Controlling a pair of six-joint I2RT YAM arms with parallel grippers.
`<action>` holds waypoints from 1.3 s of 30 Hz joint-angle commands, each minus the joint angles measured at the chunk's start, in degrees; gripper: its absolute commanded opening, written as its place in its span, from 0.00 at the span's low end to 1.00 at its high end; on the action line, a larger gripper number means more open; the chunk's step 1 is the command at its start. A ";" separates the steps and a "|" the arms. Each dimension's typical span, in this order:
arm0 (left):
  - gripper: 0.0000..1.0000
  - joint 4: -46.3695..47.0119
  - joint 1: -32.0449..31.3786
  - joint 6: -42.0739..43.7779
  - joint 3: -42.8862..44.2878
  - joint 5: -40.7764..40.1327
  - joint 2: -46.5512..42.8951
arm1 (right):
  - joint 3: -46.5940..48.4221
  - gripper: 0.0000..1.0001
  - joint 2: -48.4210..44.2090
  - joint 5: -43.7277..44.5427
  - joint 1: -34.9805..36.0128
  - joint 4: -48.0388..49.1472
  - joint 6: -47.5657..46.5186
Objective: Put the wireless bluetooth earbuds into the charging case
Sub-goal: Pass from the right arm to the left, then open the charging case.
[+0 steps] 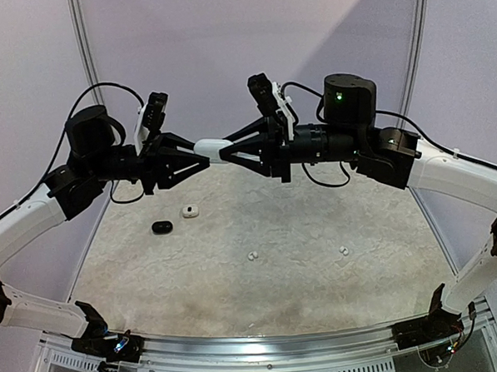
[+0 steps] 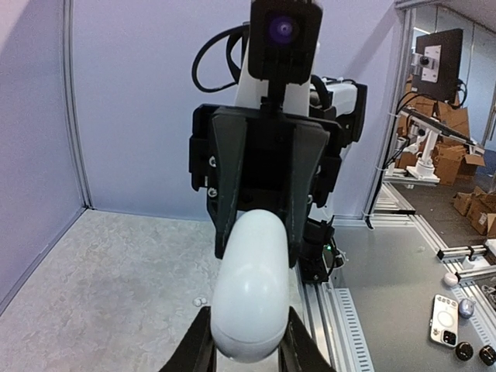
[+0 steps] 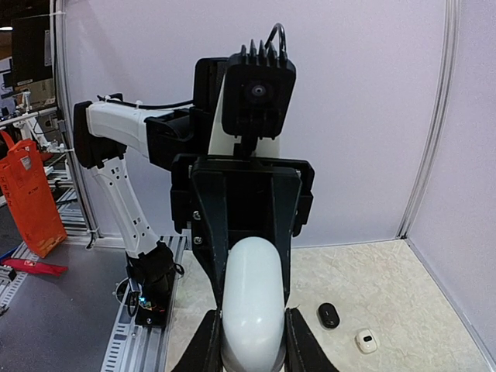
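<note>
A white oval charging case hangs in mid-air above the table, closed as far as I can see. My left gripper is shut on its left end and my right gripper is shut on its right end, fingertips facing each other. The left wrist view shows the case between my left gripper fingers. In the right wrist view the case fills my right gripper. Two tiny white earbuds lie apart on the table below; one earbud shows beside the case.
A small black oval case and a small white case lie on the table's left part, also seen as the black case and the white case. Purple walls enclose the table.
</note>
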 commanded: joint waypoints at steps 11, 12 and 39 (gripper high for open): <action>0.00 -16.13 -2.00 21.22 3.28 -10.70 -0.89 | 2.87 0.62 1.41 12.94 0.13 -10.79 1.34; 0.00 -17.26 -2.11 22.86 3.57 -11.43 -0.81 | 3.16 0.62 1.51 13.52 0.10 -11.58 1.28; 0.00 -20.64 -2.39 20.48 1.83 -9.60 -1.37 | 11.16 0.59 7.96 10.85 -2.86 -19.10 5.17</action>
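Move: Both hands already grip the closed white charging case, one at each end: its middle lies about 3 cm to the right of the left hand and 3 cm to the left of the right hand, level with both. On the table some 39 cm below the left hand are the black case, about 18 cm ahead and 22 cm left, and the small white case, about 24 cm ahead and 14 cm left. A pair of white earbuds lies 39 cm below the right hand, some 6 cm ahead and roughly in line sideways. The right fingers open to more than half and release their end of the charging case, then the right hand goes about 5 cm forward and nearly as far down while its fingers dip and swing forward, ending with one finger between the lid and the body. The left hand keeps its grip on the other end and carries the case about 5 cm down and slightly forward, tipping its fingers down and rolling the case's front side up, some 25 degrees in all. ##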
